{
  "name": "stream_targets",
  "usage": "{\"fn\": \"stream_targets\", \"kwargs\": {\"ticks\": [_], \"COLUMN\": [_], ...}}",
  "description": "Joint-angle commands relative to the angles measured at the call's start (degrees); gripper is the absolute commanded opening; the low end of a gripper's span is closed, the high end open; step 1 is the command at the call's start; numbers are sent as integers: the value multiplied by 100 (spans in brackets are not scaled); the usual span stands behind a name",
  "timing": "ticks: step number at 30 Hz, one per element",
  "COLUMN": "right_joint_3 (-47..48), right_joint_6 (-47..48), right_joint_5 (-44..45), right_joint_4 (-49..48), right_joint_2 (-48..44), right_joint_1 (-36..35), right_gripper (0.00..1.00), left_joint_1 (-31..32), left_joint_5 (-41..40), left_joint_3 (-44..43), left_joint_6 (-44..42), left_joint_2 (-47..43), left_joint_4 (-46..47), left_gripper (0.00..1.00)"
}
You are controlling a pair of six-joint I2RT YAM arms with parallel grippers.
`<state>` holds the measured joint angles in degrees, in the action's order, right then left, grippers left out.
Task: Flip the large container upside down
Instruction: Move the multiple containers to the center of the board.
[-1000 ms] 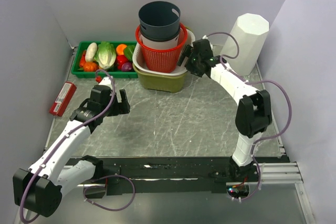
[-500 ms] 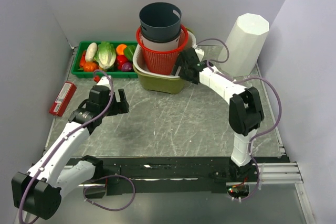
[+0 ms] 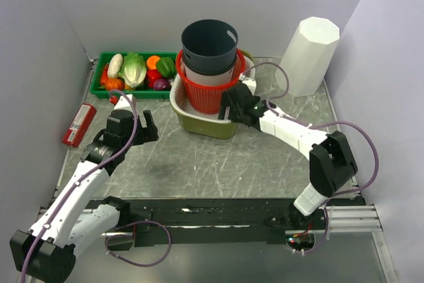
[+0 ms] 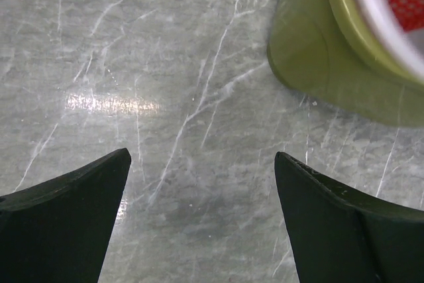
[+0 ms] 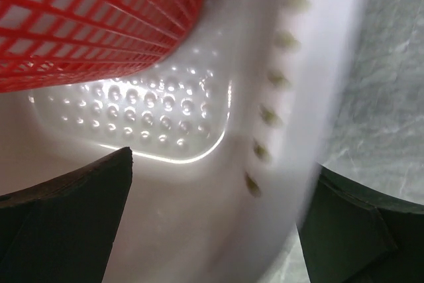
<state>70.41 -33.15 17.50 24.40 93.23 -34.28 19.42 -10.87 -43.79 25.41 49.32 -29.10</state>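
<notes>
The large container (image 3: 205, 125) is an olive-green basin with a white perforated liner (image 5: 199, 217), standing upright at the back middle of the table. A red mesh basket (image 3: 211, 94) and dark buckets (image 3: 209, 48) are stacked in it. My right gripper (image 3: 232, 107) is open astride the basin's right rim. In the right wrist view one finger is inside the white liner and the other outside, the wall between them ungripped (image 5: 222, 164). My left gripper (image 3: 136, 116) hangs open over bare marble, left of the basin (image 4: 311, 64), with nothing between its fingers (image 4: 202, 164).
A green tray (image 3: 142, 55) of vegetables sits at the back left. A red packet (image 3: 79, 124) lies by the left wall. A tall white octagonal bin (image 3: 310, 54) stands at the back right. Walls close in on the left, back and right.
My right gripper moved from beside the stack onto the basin's right rim. The whole stack shifted forward and slightly right. The left gripper drifted a little left.
</notes>
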Motion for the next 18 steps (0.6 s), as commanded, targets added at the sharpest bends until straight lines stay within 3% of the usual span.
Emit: {"fn": "stream_targets", "kwargs": {"ticks": [1, 12, 18], "right_joint_3": [-764, -1802, -2479], "right_joint_6": [748, 985, 995], "right_joint_5": [17, 228, 500], "right_joint_4": [505, 91, 47], "right_joint_2": [-296, -1184, -1939], "right_joint_1": [-587, -1818, -2065], "right_gripper": [100, 100, 100], "left_joint_1": [-26, -26, -35], "left_joint_5": [-213, -398, -477], "left_joint_3": [-77, -77, -51], "left_joint_6": [96, 131, 166], "left_joint_2": [-133, -291, -546], "left_joint_4": [142, 107, 150], "left_gripper": [96, 96, 96]}}
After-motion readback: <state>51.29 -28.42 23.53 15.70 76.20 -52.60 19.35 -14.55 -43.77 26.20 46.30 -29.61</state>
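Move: The white basket, nested in the olive tub, has its middle about 7 cm ahead of the right hand, 6 cm left and 6 cm below; its near-right rim already runs between the open fingers. Inside stands the red basket, 8 cm ahead, 7 cm left, about level. The large container is some 11 cm ahead and 22 cm right, also about level. From the left hand, the white basket lies 15 cm ahead, 19 cm right, 10 cm below. The white basket and the tub under it are dragged by the near-right rim: the right hand, still wide open and straddling that rim with one finger inside, draws back about 11 cm and left 4 cm at a level height, towards the board's middle. It turns some 15 degrees counter-clockwise on the way. The left hand eases barely 2 cm up and to its left. ##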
